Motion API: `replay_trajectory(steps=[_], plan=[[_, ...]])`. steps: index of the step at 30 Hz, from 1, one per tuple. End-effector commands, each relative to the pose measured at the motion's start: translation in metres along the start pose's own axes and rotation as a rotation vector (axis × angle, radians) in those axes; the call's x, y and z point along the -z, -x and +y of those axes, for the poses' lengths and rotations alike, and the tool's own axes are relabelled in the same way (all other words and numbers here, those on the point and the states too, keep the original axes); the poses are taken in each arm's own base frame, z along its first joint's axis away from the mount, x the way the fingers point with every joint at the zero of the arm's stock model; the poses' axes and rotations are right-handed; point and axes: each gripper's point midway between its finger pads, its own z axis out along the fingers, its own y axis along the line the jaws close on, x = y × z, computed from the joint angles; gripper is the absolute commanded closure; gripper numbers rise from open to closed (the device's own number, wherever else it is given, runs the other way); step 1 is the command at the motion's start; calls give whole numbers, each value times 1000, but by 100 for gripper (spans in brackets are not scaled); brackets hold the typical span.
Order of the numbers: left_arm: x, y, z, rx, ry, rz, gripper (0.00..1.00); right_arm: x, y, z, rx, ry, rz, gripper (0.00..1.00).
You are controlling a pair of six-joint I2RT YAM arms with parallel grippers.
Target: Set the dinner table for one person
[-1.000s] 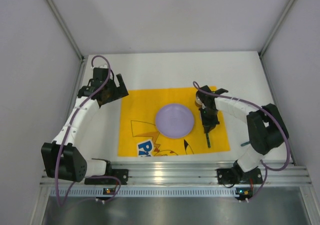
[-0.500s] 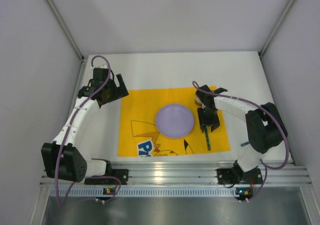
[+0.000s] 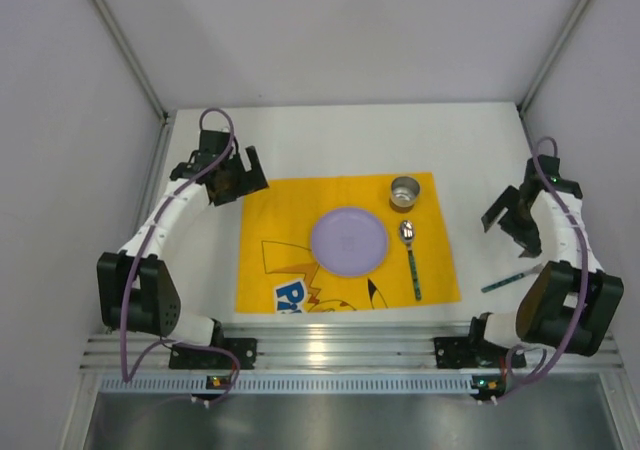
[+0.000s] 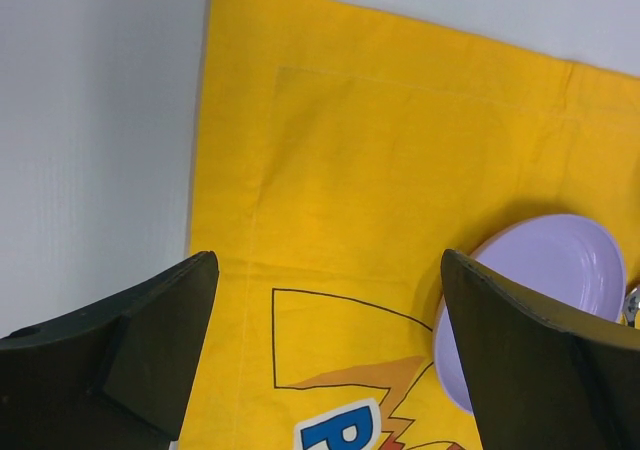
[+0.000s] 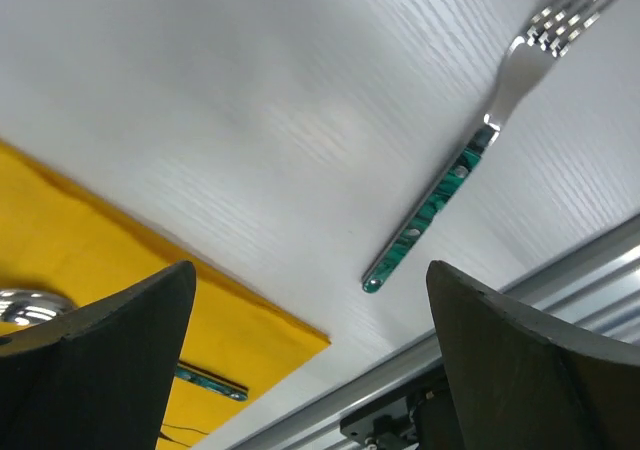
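On the white dinner table (image 3: 330,140) lies a yellow cartoon mat (image 3: 290,220) with a lilac plate (image 3: 348,241) in its middle. A small metal cup (image 3: 404,192) stands at the mat's far right. A spoon with a green handle (image 3: 410,260) lies right of the plate. A fork with a green handle (image 3: 512,278) lies on bare table right of the mat; it also shows in the right wrist view (image 5: 470,155). My right gripper (image 3: 508,225) is open and empty, above the table beyond the fork. My left gripper (image 3: 240,180) is open and empty over the mat's far left corner (image 4: 300,170).
An aluminium rail (image 3: 340,345) runs along the near table edge. Grey walls close in the left, right and back sides. The plate's edge shows in the left wrist view (image 4: 540,290).
My right gripper has let go of the spoon, which now lies on the mat right of the plate. The right arm has swung out to the right edge. The left gripper shifted slightly further back.
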Motion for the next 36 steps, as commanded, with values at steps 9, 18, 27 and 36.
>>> replay_trajectory(steps=[9,18,27,36], plan=[[-13,19,-70,-82,-202,9,2,-56,-11,-78,-395,-156,115,4],[-16,27,-80,-116,-184,18,3,-94,-40,-81,-480,-133,205,33],[-15,24,-72,-97,-144,13,3,-115,-52,-86,-446,-154,226,88],[-9,29,-63,-93,-97,-19,3,-94,-2,-30,-365,62,152,100]])
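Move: My open right hand is about 11 cm above the table. The fork lies below it, its middle some 5 cm back and 10 cm to the right, with the green handle's end pointing in towards the mat. The spoon lies about 19 cm to this hand's left and 4 cm back, and the cup stands roughly 21 cm left and 11 cm ahead. From my left hand the fork is far off, around 67 cm right and 16 cm back. I sink my right hand about 10 cm onto the fork while drawing it back some 6 cm and 5 cm to the right, turning it clockwise by about 25 degrees to line up with the handle. Down at the table I shut my fingers and pinch the green handle. My empty left hand, still wide open, swings right and forward over the mat's far left corner, turning a little clockwise. ##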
